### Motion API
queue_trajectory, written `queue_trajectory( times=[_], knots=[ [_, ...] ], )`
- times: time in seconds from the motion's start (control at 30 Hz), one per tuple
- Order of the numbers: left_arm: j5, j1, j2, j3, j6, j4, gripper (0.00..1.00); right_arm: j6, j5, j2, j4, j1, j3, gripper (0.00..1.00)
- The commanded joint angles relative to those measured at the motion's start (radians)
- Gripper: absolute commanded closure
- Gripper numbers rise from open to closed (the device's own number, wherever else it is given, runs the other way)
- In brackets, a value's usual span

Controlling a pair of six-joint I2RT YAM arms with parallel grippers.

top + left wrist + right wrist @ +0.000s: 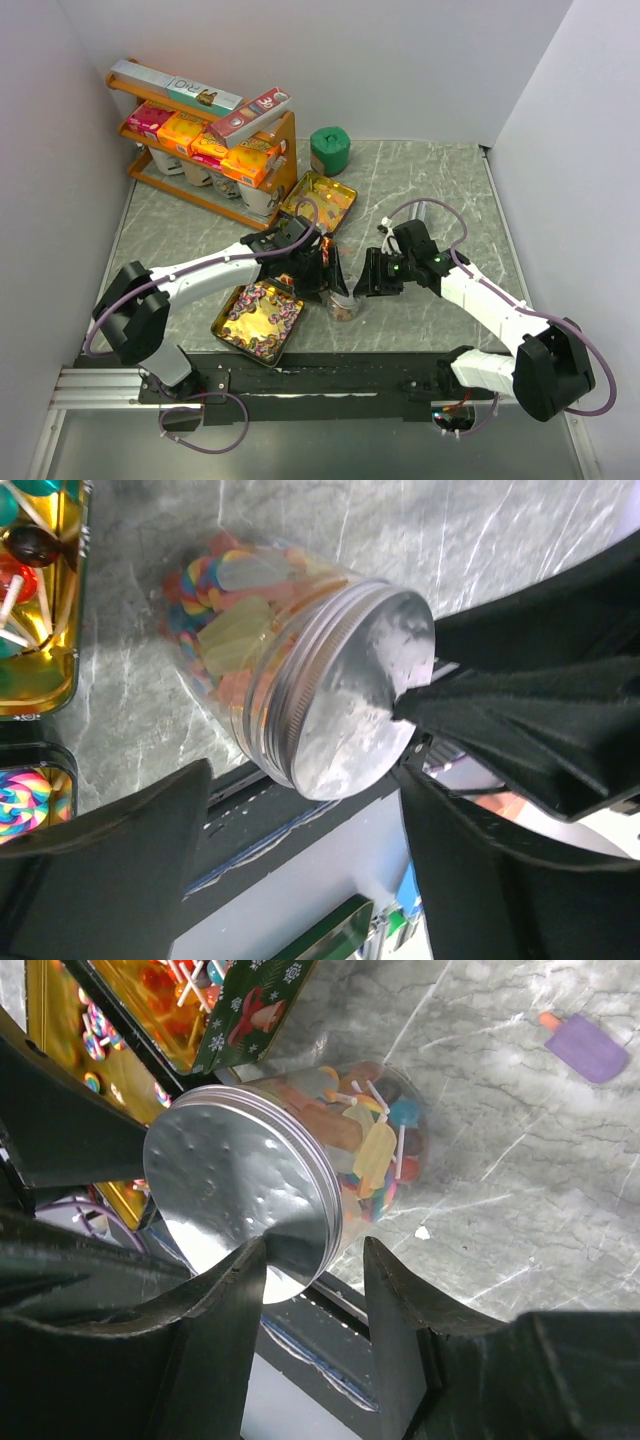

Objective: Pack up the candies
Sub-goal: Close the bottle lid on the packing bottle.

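Note:
A clear jar (345, 306) with a silver screw lid (345, 695) stands on the marble table, full of mixed-colour candies (225, 620). More candies (262, 308) lie in the gold tray (222, 327) to its left. My left gripper (330, 280) hovers just left of the jar, open, its fingertips (195, 780) on either side of the lid's rim without gripping it. From the right, my right gripper (368, 280) is open at the lid (235, 1185). One of its fingers (225, 1290) overlaps the lid's face. The other finger stands apart from the jar (365, 1150).
A second gold tin (320, 198) holding lollipops lies behind the jar. A purple ice-lolly sweet (585, 1045) lies loose on the table. An orange shelf (285, 150) with orange and pink boxes stands at the back left, a green object (330, 150) beside it.

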Motion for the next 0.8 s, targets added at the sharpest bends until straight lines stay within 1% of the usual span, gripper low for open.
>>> queue_trajectory(
  times=[0.0,0.03,0.1,0.13,0.2,0.23,0.37,0.43,0.5,0.6,0.63,0.77],
  knots=[
    [-0.037,-0.003,-0.015,-0.007,-0.061,0.046,0.23,-0.026,-0.009,-0.007,-0.015,0.011,0.033,0.5],
    [-0.036,-0.003,-0.013,-0.007,-0.066,0.051,0.3,-0.026,-0.01,-0.009,-0.015,0.011,0.033,0.5],
    [-0.037,-0.003,-0.007,-0.013,-0.069,0.055,0.4,-0.03,-0.012,-0.01,-0.019,0.01,0.031,0.5],
    [-0.034,-0.005,-0.005,-0.017,-0.07,0.06,0.46,-0.03,-0.012,-0.01,-0.02,0.01,0.031,0.5],
    [-0.025,-0.005,0.001,-0.025,-0.073,0.072,0.5,-0.03,-0.016,-0.007,-0.016,0.01,0.028,0.5],
    [-0.02,-0.006,0.002,-0.027,-0.072,0.074,0.56,-0.032,-0.021,-0.006,-0.015,0.01,0.027,0.5],
    [-0.016,-0.014,0.019,-0.019,-0.056,0.066,0.62,-0.029,-0.03,-0.001,-0.008,0.01,0.027,0.5],
    [-0.019,-0.015,0.024,-0.016,-0.05,0.064,0.68,-0.029,-0.039,0.008,-0.009,0.011,0.03,0.5],
    [-0.025,-0.017,0.03,-0.01,-0.044,0.054,0.7,-0.03,-0.046,0.014,-0.011,0.011,0.031,0.5],
    [-0.031,-0.017,0.036,-0.007,-0.036,0.051,0.76,-0.033,-0.049,0.018,-0.018,0.011,0.031,0.51],
    [-0.033,-0.017,0.039,-0.007,-0.033,0.052,0.81,-0.033,-0.05,0.018,-0.019,0.013,0.028,0.52],
    [-0.034,-0.019,0.057,-0.001,-0.02,0.046,0.88,-0.035,-0.047,0.025,-0.023,0.011,0.031,0.52]
  ],
)
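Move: The bottle lid, already on the packing bottle, lies about 3 cm to the right of the left hand and 2 cm back, its top a little lower than the hand point. The lollipop tray is some 8 cm to this hand's left and 7 cm ahead, the swirl-candy tray some 15 cm left and 4 cm back, both about 10 cm below. From the right hand, the lid lies roughly 3 cm left, 2 cm back and slightly lower. The lid's edge is gripped by the left fingers, which close from wide open to about a third, one pad over the lid's top and the other outside its rim. The left hand creeps only about 1 cm forward and to the right, with hardly any wrist turn. The right hand stays at the other side, its half-open fingers still astride the rim. ##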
